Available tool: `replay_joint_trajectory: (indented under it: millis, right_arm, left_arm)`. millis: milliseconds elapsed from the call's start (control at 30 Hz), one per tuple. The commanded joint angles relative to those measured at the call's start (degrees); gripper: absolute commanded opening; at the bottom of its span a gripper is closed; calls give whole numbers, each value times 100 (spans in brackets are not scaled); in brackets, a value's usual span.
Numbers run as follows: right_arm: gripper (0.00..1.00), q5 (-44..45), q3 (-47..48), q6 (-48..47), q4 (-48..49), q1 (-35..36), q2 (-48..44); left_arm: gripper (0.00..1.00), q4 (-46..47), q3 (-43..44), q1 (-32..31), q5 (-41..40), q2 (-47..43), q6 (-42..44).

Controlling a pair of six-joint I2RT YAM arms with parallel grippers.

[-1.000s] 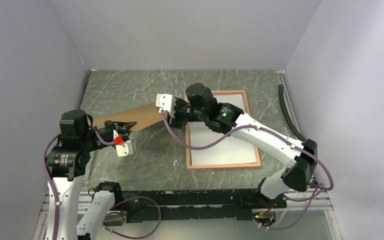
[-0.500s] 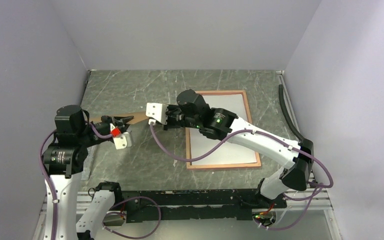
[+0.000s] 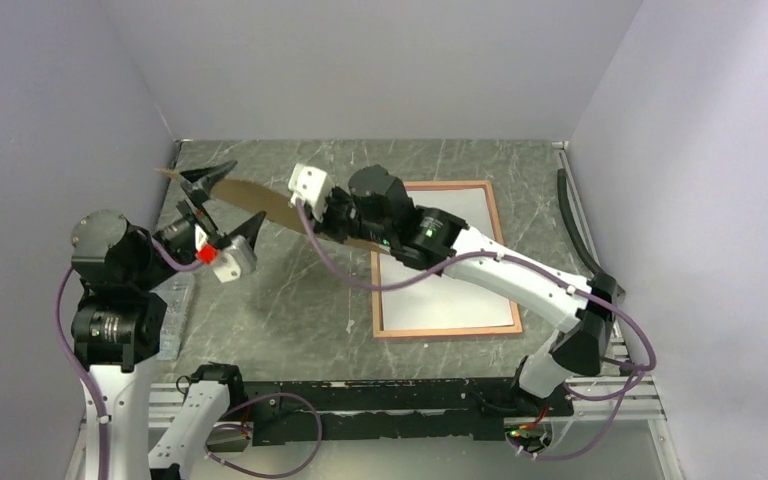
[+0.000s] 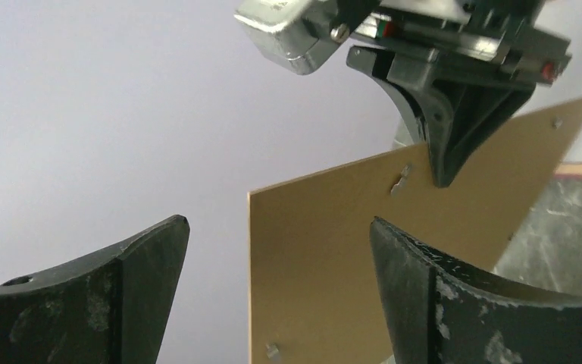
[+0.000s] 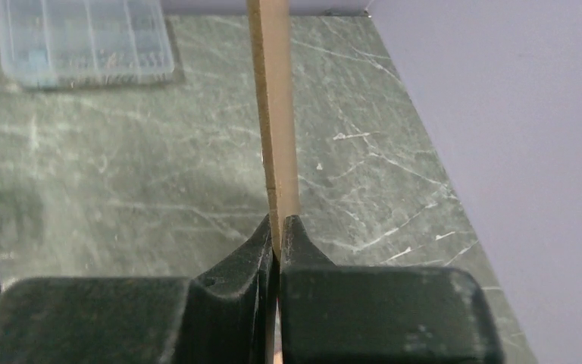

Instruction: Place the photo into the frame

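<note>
The frame (image 3: 448, 331) lies flat on the right of the table, wood-brown border up. A white sheet (image 3: 450, 275) fills it, apparently the photo lying with its plain back up; no printed side shows. My right gripper (image 3: 343, 224) is shut on the middle of one edge of the brown backing board (image 3: 250, 197) and holds it in the air, tilted, left of the frame. In the right wrist view the gripper (image 5: 279, 225) pinches the board (image 5: 272, 91) edge-on. My left gripper (image 3: 247, 189) is open, its jaws wide on either side of the board's far end (image 4: 326, 258) without touching it.
A clear plastic compartment box (image 3: 174, 312) lies on the marble table (image 3: 290, 310) by the left arm and also shows as the box (image 5: 83, 42) in the right wrist view. Grey walls close in on three sides. A black cable (image 3: 572, 225) runs along the right edge.
My left gripper has opened and let go of the backing board, and its arm has drawn back leftward. My right gripper has shut on the board and lifted it, tilting it up to the left.
</note>
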Motion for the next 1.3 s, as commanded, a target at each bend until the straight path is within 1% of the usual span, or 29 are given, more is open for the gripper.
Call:
replay_joint_trajectory:
  millis: [0, 100, 167, 333, 467, 533, 633, 667, 733, 867, 1000, 1100, 1267]
  right_arm:
    - [0, -5, 1080, 1435, 290, -536, 288]
    - [0, -456, 1575, 2467, 66, -1195, 442]
    - [0, -707, 1661, 3033, 79, -1653, 413]
    - [0, -1050, 1534, 3947, 146, -2449, 18]
    - [0, -1270, 1382, 4658, -58, -3273, -416]
    - [0, -1450, 1275, 4979, -254, -3740, -646]
    - [0, -1801, 1033, 5400, -510, -4527, -1037]
    - [0, -1929, 1004, 5487, -647, -4864, -1123]
    - [0, -2156, 973, 5584, -984, -5293, -1272]
    - [0, -2581, 704, 5706, -1608, -6144, -1617]
    - [0, -2961, 321, 5920, -1857, -6864, -1996]
    - [0, -3157, 104, 6006, -1987, -7138, -2176]
    - [0, -3203, 98, 5886, -2427, -7309, -2226]
  left_arm:
    - [94, 484, 554, -13, -640, 403, -1224]
    - [94, 350, 820, -14, -1017, 684, -1839]
    - [94, 114, 992, -15, -1228, 919, -2134]
    - [94, -625, 1299, -15, -1538, 1583, -2752]
    - [94, -885, 1384, -15, -1625, 2161, -3114]
    - [94, -1118, 1717, -18, -1801, 2797, -3447]
    - [94, -1783, 2377, -63, -1802, 3795, -3759]
    - [94, -1890, 2468, -142, -1869, 4047, -3873]
    - [94, -2005, 2506, -375, -2012, 4474, -4023]
    - [94, -1838, 2300, -972, -2181, 5204, -4447]
    - [94, -1453, 2106, -1666, -2148, 5903, -5031]
    - [93, -1062, 1976, -2009, -2110, 6383, -5434]
    - [91, -621, 1880, -2410, -2004, 7049, -6099]
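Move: The right hand holds the brown backing board by its edge, the board's middle some 8 cm left, 3 cm ahead and 12 cm below. From that hand the frame's middle lies about 25 cm right, 10 cm ahead and 33 cm down, and the black tube about 57 cm right, 14 cm ahead. The frame is roughly 32 cm right, 13 cm ahead and 43 cm below the empty left hand; the plastic box lies 30 cm left of that hand, 3 cm back. Keep the right fingers pinched on the backing board and carry it forward first, then nearly 40 cm right across the frame, easing back and ending a little higher, rolling the wrist so the board's face turns up. Meanwhile take the open left gripper up slightly and forward, then down over 30 cm and right towards the frame's left side, tipping its fingers about 90 degrees to point down. ##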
